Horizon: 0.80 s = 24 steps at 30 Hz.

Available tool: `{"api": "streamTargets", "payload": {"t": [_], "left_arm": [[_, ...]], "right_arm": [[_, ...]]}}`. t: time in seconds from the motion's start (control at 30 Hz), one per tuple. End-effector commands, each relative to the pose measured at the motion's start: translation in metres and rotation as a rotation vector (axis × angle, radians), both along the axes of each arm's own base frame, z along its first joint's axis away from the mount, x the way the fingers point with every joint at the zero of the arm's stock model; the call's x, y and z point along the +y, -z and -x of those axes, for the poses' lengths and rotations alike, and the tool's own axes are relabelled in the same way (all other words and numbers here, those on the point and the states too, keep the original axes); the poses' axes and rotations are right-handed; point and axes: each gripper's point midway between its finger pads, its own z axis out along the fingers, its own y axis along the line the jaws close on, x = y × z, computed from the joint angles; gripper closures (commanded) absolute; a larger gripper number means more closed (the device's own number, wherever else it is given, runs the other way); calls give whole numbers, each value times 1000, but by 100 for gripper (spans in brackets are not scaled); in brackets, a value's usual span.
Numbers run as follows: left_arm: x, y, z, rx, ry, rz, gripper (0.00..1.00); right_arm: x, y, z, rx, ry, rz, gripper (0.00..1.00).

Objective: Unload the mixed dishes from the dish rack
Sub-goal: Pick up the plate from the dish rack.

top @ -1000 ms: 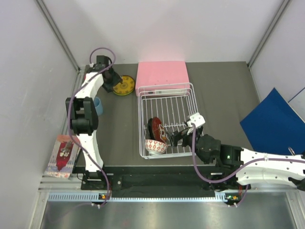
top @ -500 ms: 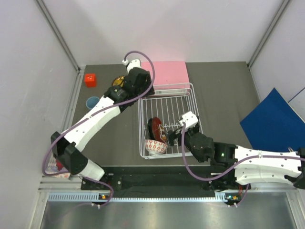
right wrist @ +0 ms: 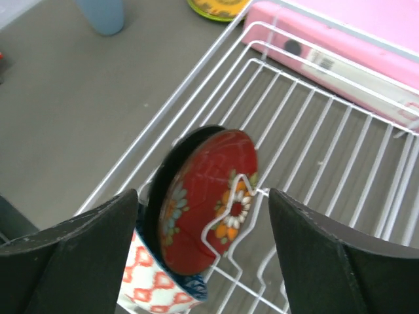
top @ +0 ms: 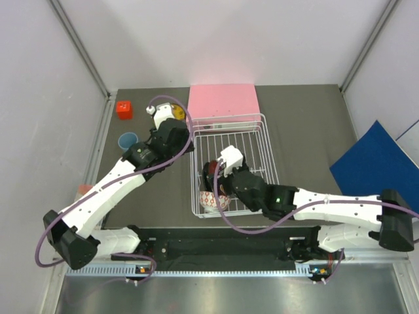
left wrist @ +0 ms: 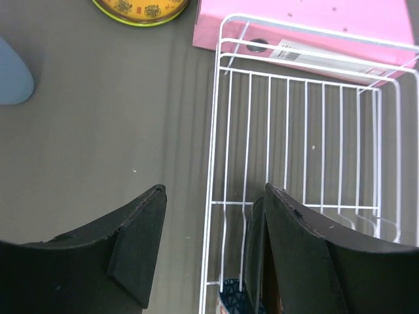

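Note:
The white wire dish rack [top: 255, 140] holds a black plate and a red plate [top: 214, 175] upright and the small patterned bowl [top: 207, 200] at its near left corner. My right gripper [top: 224, 178] is open above them; in the right wrist view its gripper [right wrist: 203, 196] straddles the plates [right wrist: 206, 209], with the bowl [right wrist: 154, 284] below. My left gripper [top: 181, 148] is open and empty over the rack's left rim [left wrist: 213, 196]. The black plate's edge [left wrist: 255, 252] is beside its right finger [left wrist: 308, 255]. The light blue cup [top: 127, 140] and the yellow plate [left wrist: 141, 8] are on the table. The lime green plate shows under the yellow plate.
A flat pink box [top: 222, 100] lies behind the rack. A small red cube [top: 124, 109] sits at the back left. A blue folder [top: 376, 167] leans at the right wall. A pink packet [top: 84, 191] lies off the table's left edge.
My left arm has swung from the yellow plate at the back left to the rack's left rim. My right gripper has moved left, over the black and red plates.

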Motion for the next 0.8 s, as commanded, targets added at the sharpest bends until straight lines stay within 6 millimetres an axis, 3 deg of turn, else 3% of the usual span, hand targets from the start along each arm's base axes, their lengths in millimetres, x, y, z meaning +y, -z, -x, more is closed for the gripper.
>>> {"api": "streamTargets", "payload": {"t": [0.0,0.13,0.27,0.77], "left_arm": [[4,-11,6,-32,-18,45,33],[6,-9,11,-30,-16,50,33],[8,0,15,-14,-14,46,33],[7,13,24,16,1,73,33]], "right_arm": [[29,-23,-1,21,-59,-88,22],[38,-3,-1,63,-68,-70,35],[41,6,-4,86,-53,-59,66],[52,36,-10,149,-60,-17,69]]}}
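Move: The red plate stands in the rack about 4 cm ahead of the right hand, 3 cm to its left and 8 cm below. The black plate leans beside it, some 3 cm farther left and level with it. The patterned bowl sits about 7 cm nearer the base than the red plate, 1 cm left of it and 3 cm lower. From the left hand, the red plate lies roughly 6 cm back, 8 cm right and 10 cm below. Down and left to the upper rims of the standing plates, the right hand sinks about 5 cm and slides nearly 4 cm left while its fingers tip slightly downward. The fingers narrow from wide open to about a third open during the first half, then hold that gap, coming close around the red plate's left rim; contact can't be made out. The empty left hand eases back about 2 cm. ##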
